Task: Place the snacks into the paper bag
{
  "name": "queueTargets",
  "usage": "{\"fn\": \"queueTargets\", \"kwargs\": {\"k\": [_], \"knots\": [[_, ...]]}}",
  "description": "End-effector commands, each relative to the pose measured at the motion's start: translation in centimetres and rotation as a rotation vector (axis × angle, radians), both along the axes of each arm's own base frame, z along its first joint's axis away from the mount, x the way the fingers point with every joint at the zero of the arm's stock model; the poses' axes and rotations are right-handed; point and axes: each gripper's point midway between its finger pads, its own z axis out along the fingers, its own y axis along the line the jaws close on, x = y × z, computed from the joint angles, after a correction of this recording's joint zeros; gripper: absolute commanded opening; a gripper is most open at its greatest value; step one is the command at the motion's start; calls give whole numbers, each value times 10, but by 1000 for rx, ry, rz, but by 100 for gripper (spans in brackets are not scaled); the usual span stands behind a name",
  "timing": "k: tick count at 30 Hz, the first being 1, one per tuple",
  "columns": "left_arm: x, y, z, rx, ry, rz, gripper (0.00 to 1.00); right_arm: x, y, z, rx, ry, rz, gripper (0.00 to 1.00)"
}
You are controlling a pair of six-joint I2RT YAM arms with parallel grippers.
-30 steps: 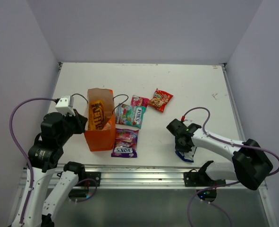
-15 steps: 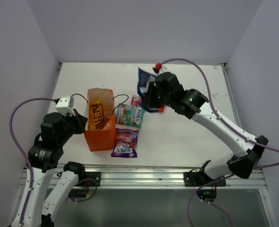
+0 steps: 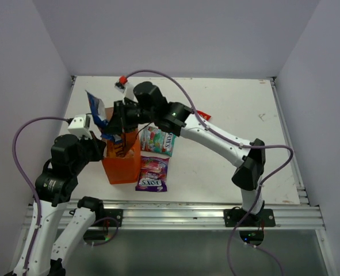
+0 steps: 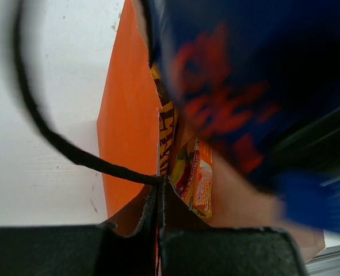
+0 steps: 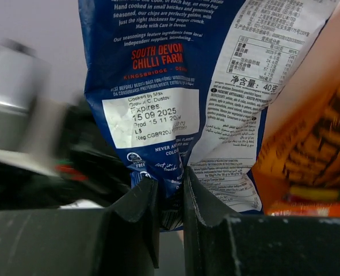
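The orange paper bag [image 3: 123, 165] stands upright at the left. My left gripper [image 3: 104, 150] is shut on the paper bag's rim [image 4: 136, 214], beside a dark cord handle [image 4: 54, 140]. Inside the bag lie a yellow Honey Dijon packet [image 4: 167, 131] and a small orange packet [image 4: 200, 185]. My right gripper [image 3: 109, 122] is shut on the bottom edge of a blue-white packet [image 5: 158, 86], which hangs over the bag's left rim [image 3: 95, 108]. A teal Fox's packet [image 3: 161, 140], a purple Fox's packet [image 3: 152, 174] and a red packet [image 3: 203, 115] lie on the table.
The right arm [image 3: 210, 135] stretches across the table's middle, over the packets lying there. White walls close the table on three sides, and a metal rail [image 3: 175, 214] runs along the near edge.
The right arm has swung left from the table's back middle with the blue-white packet, which now hangs over the bag. The left arm has not moved.
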Motion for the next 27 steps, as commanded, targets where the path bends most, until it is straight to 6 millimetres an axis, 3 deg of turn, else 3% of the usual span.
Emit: {"fn": "queueTargets", "kwargs": {"k": [1,9,14,16,17,18,21,24,27], "knots": [[3,-1,16,10,-46,-13,0,-36,5,-8,11,89,97,0],[4,-1,16,13,-43,-14,0,-47,-24,-49,-218,67,-18,0],[4,-1,15,15,-40,-15,0,-38,-44,-69,-397,16,-145,0],[4,-1,16,13,-43,-14,0,-35,-43,-79,-434,15,-147,0],[4,-1,15,17,-39,-15,0,-37,-43,-82,-448,15,-137,7],[4,-1,16,16,-42,-15,0,-37,-42,-86,-459,10,-131,26],[4,-1,16,18,-41,-16,0,-34,-40,-78,-459,-28,-128,49],[5,5,17,32,-47,16,0,-30,-43,-50,-424,-101,-138,50],[5,8,18,39,-48,31,0,-30,-50,-15,-351,-153,-148,60]]}}
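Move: The right hand, holding the blue snack packet, is over the paper bag: the bag's mouth lies about 12 cm below and almost straight under it, some 2 cm ahead and 1 cm right. On the table 37 cm below, the teal packet is 15 cm ahead and 13 cm right, and the purple packet 1 cm back and 11 cm right. From the left hand, at the bag's left rim, the mouth's middle is about 4 cm ahead, 6 cm right and 1 cm below. The right hand drops quickly about 9 cm and some 3 cm back, taking the blue packet down into the paper bag's mouth, while the left hand stays put with its shut fingers still pinching the bag's left rim. The right hand then edges about 4 cm to its right, the fingers tipping some 25 degrees farther down, opens to let go of the packet, and rises about 3 cm with the fingers still parting. ##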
